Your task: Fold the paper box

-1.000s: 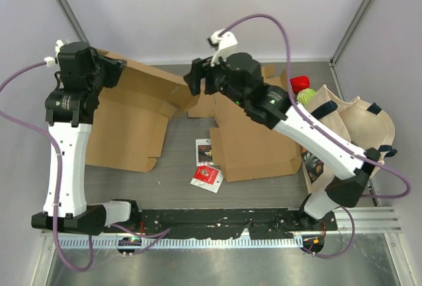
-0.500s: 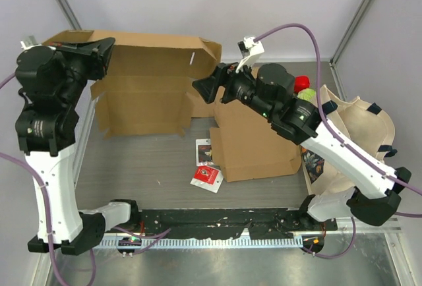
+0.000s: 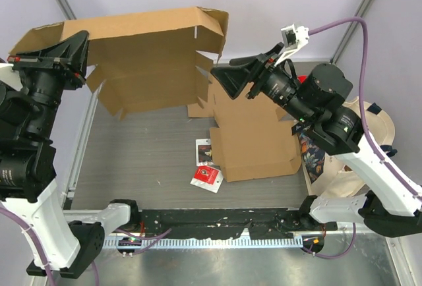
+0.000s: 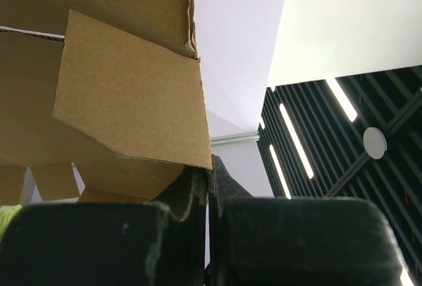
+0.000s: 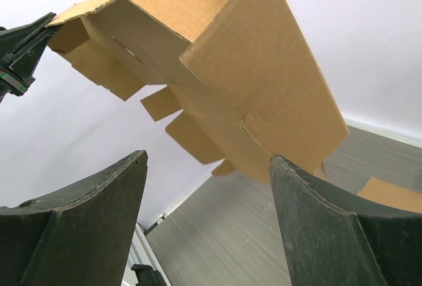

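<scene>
The paper box (image 3: 155,55) is a flat brown cardboard blank with flaps, held up in the air above the table's back left. My left gripper (image 3: 80,58) is shut on its left edge. In the left wrist view the jaws (image 4: 208,167) pinch the cardboard (image 4: 112,95) with no gap showing. My right gripper (image 3: 221,82) hangs just right of the blank's right edge, apart from it. Its fingers (image 5: 105,200) stand wide open with nothing between them, and the raised blank (image 5: 224,62) is beyond the tips.
A second flat cardboard blank (image 3: 254,141) lies on the grey table, right of centre. Two small packets, one red-and-white and one dark-and-white, lie at its left side. A cream tote bag (image 3: 372,124) stands at the right edge. Walls close in on the left and back.
The left arm has lifted the cardboard blank off the table and higher toward the camera. The right gripper rose and drew back to the right, opening a little wider.
</scene>
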`<state>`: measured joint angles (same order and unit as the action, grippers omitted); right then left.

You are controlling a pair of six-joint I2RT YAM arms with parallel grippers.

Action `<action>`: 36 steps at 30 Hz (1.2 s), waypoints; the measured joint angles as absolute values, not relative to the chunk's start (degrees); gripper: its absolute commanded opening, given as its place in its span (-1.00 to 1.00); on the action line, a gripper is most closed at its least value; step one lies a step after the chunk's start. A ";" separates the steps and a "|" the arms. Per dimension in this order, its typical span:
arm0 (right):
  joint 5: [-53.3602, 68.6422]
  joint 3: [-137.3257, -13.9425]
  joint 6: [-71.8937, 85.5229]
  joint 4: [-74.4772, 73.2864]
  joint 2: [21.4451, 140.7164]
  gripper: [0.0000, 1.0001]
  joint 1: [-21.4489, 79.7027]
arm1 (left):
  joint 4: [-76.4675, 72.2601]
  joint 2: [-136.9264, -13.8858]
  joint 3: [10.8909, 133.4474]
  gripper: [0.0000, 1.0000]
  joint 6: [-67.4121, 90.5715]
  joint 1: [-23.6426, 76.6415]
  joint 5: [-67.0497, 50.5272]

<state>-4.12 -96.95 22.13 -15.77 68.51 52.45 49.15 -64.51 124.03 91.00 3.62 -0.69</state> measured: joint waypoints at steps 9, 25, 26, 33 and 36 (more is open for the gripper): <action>-6.42 -99.37 17.34 -16.53 72.97 0.67 52.45 | 52.14 -66.78 117.91 -1.00 92.20 3.42 2.11; -13.56 -112.27 9.37 -23.00 104.12 0.65 49.52 | 40.21 -78.30 80.49 -1.00 85.89 -8.54 -9.45; -12.75 -113.21 13.10 -23.83 105.32 0.64 49.12 | 38.11 -78.02 78.89 -1.00 85.06 -9.08 -10.15; -4.49 -97.19 42.89 -11.07 101.21 0.62 47.70 | 27.46 -73.87 69.25 -1.00 83.26 -10.76 -13.89; -1.76 -89.23 53.76 -2.87 100.09 0.62 47.83 | 26.00 -73.54 67.94 -1.00 83.11 -11.07 -14.98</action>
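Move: My left hand keeps its pinch on the left end of the paper box's long wall. The bare table where the box is going lies about 62 cm below, some 8 cm ahead and 4 cm right. The wall's right corner is roughly 5 cm ahead of my open right hand, 3 cm left and 9 cm above. From the right hand, down on the table, the second sheet's middle is 10 cm ahead and 6 cm right, the red packet 9 cm back and 10 cm left. Keeping my left fingers shut on the wall, I swing the box down some 36 cm and about 18 cm forward onto the left part of the table, tipping that hand about 40 degrees down. My open right hand follows down, left and forward, easing back slightly at the end as it tips down to hover by the right part of the wall. ##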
